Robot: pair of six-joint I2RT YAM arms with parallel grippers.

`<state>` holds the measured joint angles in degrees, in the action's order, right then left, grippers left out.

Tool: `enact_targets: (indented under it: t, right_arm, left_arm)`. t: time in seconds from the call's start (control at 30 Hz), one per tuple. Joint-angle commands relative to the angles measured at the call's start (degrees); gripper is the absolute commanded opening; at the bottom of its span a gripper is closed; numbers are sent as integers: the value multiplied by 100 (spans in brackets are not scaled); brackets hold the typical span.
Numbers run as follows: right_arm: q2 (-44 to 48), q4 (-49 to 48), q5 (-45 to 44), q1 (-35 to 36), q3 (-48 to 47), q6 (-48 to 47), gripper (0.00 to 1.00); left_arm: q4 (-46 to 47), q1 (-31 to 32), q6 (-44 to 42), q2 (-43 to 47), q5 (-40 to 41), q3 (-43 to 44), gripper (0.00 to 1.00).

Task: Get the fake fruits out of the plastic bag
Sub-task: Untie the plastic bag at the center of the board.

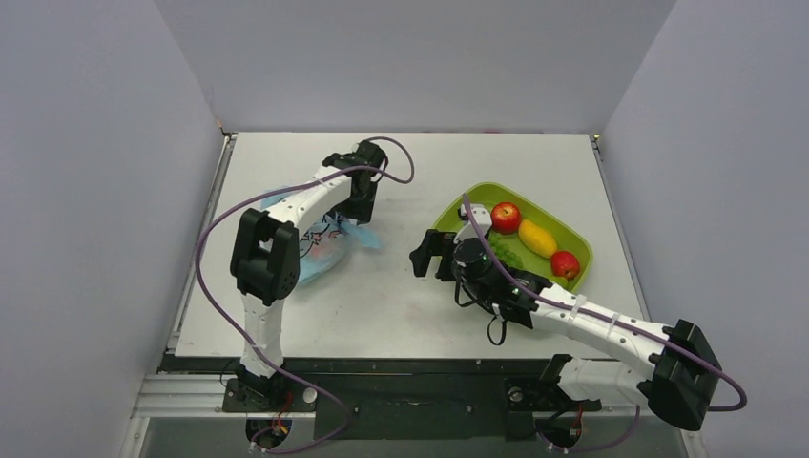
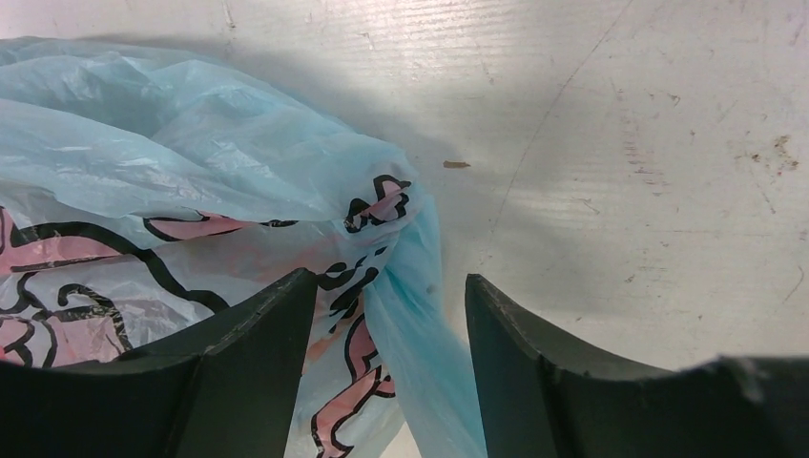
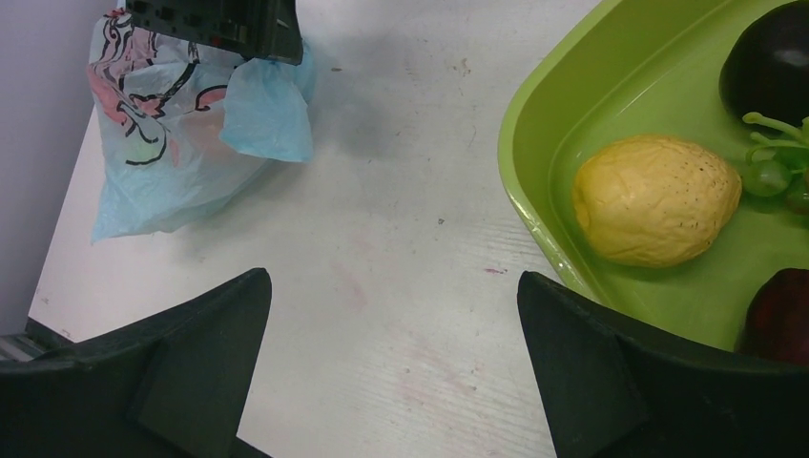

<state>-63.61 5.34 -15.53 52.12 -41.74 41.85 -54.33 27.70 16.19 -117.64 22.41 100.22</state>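
The plastic bag (image 1: 324,250) lies crumpled on the table's left half, light blue with black and pink drawings. My left gripper (image 1: 361,215) is down at its right end. In the left wrist view the jaws of that gripper (image 2: 386,286) stand apart, with a twisted fold of the bag (image 2: 191,143) running between them and nothing pinched. The fake fruits are hidden inside the bag; only faint tints show through the film. My right gripper (image 1: 431,256) hovers open over bare table, between the bag (image 3: 162,181) and the tray, with nothing between its fingers (image 3: 393,286).
A green tray (image 1: 584,250) sits at the right with a red apple (image 1: 506,217), a yellow mango (image 1: 536,239), green grapes and a dark red fruit. The right wrist view shows its rim (image 3: 515,181), a lemon (image 3: 656,198) and a dark plum (image 3: 771,59). Grey walls enclose the table.
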Motion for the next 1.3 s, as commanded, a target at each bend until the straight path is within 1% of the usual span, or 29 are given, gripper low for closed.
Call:
enact_targets:
  t: [0.0,0.03,0.07,0.13,0.2,0.23,0.3,0.33,0.4,0.47,0.5,0.6,0.63,0.7,0.77,0.93,1.13,1.27]
  right_arm:
    - [-211,-103,71,44,-458,32,97]
    - [-252,-103,66,49,-511,16,97]
    - [-272,-93,67,47,-537,-12,97]
    - [-342,-50,62,47,-630,-55,97]
    - [-386,1,45,47,-701,-91,97]
    - [-395,6,42,45,-712,-103,97]
    - [-370,-7,36,52,-660,-71,97]
    - [-335,-33,34,53,-630,-53,97]
    - [-280,-85,22,47,-521,-7,97]
    - [-241,-140,0,48,-423,20,97]
    - [-240,-148,-9,45,-395,20,97]
    - [-246,-106,-19,48,-388,36,97]
    - [-247,-60,-11,58,-388,63,97]
    - [-236,-15,137,80,-391,76,97]
    - [-250,60,372,111,-381,30,96]
    - [-352,268,782,131,-312,139,96]
    - [-501,-74,1161,273,-163,239,95]
    - [-777,-232,1098,356,-369,227,94]
  left_arm:
    - [-107,-2,-154,-78,-95,-86,55]
    - [-101,-6,-166,-59,-66,-106,51]
    - [-71,-10,-194,-22,-24,-158,44]
    - [-43,-10,-242,-14,130,-226,38]
    - [-45,-11,-258,-44,148,-240,37]
    - [-44,-6,-266,-55,118,-240,37]
    - [-48,-5,-294,-96,99,-245,41]
    - [-62,-3,-297,-130,93,-241,47]
    - [-57,-2,-296,-159,80,-271,54]
    - [-26,6,-325,-211,-50,-317,55]
    - [-28,7,-346,-231,-95,-310,53]
    - [-97,7,-344,-311,-265,-258,30]
    - [-70,7,-344,-278,-291,-293,17]
    - [24,7,-333,-176,-410,-402,4]
    - [149,7,-291,-2,-625,-541,0]
    - [470,-20,-147,544,-1047,-907,0]
    - [284,-149,81,1178,-1361,-881,0]
    - [544,-332,138,1949,-1681,-1199,0]
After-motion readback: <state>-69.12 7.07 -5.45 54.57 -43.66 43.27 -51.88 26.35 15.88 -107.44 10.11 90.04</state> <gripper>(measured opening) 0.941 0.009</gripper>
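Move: The bag's knotted neck lies almost between the open left fingers: about 2 cm back, 1 cm left and 4 cm below the left hand. The bag's full body is roughly 6 cm back and 8 cm left, its loose tail about 4 cm back and 3 cm right, and the green tray's middle some 33 cm right and 6 cm back. From the right hand, the neck is roughly 14 cm ahead, 18 cm left and 12 cm below. The left hand sinks about 4.5 cm while easing back towards the base, its fingers drawing partly together and reopening before shutting fully to pinch the bag's neck; it then pulls back a little more and rises about 6 cm with the neck held, tipping slightly. The right hand, fingers still wide open and touching nothing, first shifts a little left and forward, then goes back, down and further left by some 5 cm, tipping down and turning about 10 degrees counter-clockwise. ##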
